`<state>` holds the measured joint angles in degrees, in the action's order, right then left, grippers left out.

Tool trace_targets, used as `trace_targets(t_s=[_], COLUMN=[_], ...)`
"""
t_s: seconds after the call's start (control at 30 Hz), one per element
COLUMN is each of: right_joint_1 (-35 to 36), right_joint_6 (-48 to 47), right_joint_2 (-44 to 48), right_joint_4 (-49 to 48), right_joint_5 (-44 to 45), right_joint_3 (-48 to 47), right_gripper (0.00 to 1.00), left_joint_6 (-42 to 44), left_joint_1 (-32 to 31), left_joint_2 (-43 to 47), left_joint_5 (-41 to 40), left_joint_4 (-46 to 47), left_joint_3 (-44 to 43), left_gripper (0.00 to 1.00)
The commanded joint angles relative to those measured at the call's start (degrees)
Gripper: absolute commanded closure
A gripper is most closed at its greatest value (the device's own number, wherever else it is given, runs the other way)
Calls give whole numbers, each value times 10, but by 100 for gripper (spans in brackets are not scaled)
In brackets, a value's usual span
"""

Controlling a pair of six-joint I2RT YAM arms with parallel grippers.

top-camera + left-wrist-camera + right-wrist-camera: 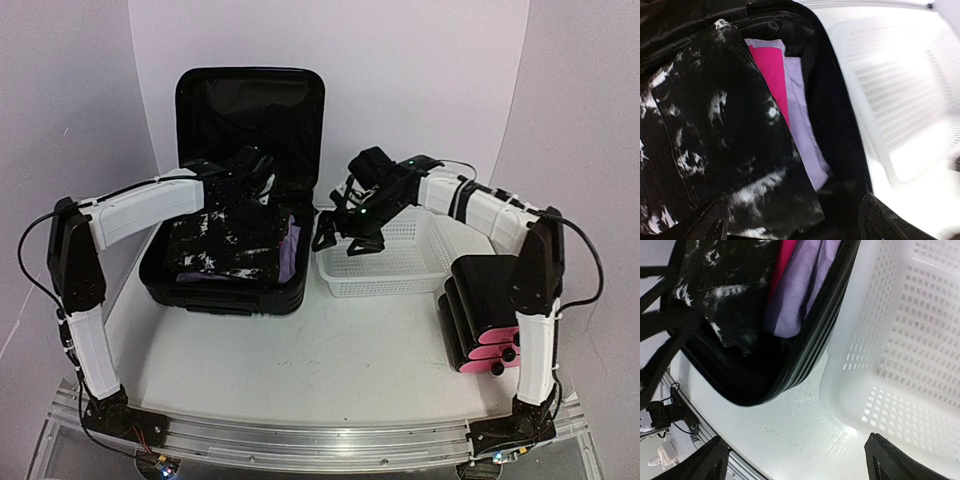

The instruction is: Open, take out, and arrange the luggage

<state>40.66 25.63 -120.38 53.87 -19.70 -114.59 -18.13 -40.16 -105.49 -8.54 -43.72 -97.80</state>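
The luggage [225,292] lies open at the back left, its lid [250,100] standing upright against the wall. Inside it a black garment with white splashes [215,245] [715,135] lies over a pink piece [772,70] and a lavender piece [802,120]. My left gripper [255,190] [795,220] hovers open above the clothes, holding nothing. Open as well, my right gripper [345,235] [795,460] hangs over the bare table between the luggage's ribbed shell [810,340] and the basket, with nothing between its fingers.
A white mesh basket [380,285] [920,340] stands just right of the luggage and holds nothing. A black box with pink drawer fronts [485,310] sits at the right, by the right arm. White table surface shows in front of both.
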Motion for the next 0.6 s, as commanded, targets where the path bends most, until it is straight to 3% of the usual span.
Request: trace_targets(t_s=[0.0, 0.27, 0.57], right_joint_1=[-30, -44, -44], right_joint_6=[-25, -28, -17], right_joint_2=[102, 158, 143], right_joint_4=[-9, -10, -16], right_joint_5=[16, 36, 22], right_joint_3=[74, 143, 145], right_gripper=[2, 2, 2], left_joint_6=[34, 58, 54], left_joint_1=[-18, -43, -43], left_joint_2=[-57, -154, -195], left_joint_5=[-104, -186, -206], left_joint_4=[-57, -111, -138], left_joint_3=[-91, -178, -180], left_gripper=[9, 7, 14])
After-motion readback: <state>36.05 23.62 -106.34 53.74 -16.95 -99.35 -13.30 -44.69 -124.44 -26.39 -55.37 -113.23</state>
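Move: My left hand is over the suitcase's right half. The middle of the black jeans lies about 8 cm to its left, 2 cm ahead and some 11 cm below. The lilac cloth beside them is roughly 5 cm to its right, 4 cm ahead and just as far down. The white basket's middle is about 9 cm right, 3 cm ahead and 15 cm below my right hand, with the jeans some 25 cm to that hand's left, 3 cm ahead and 8 cm below. I sink my left hand about 7 cm with a small push forward, down towards the right edge of the black jeans where they meet the pink and lilac cloth. As it goes I roll it some 25 degrees, left side rising, so the open fingers lose their rightward lean. My empty right hand, fingers wide, draws about 7 cm right, away from the suitcase and out over the basket, then stops. ##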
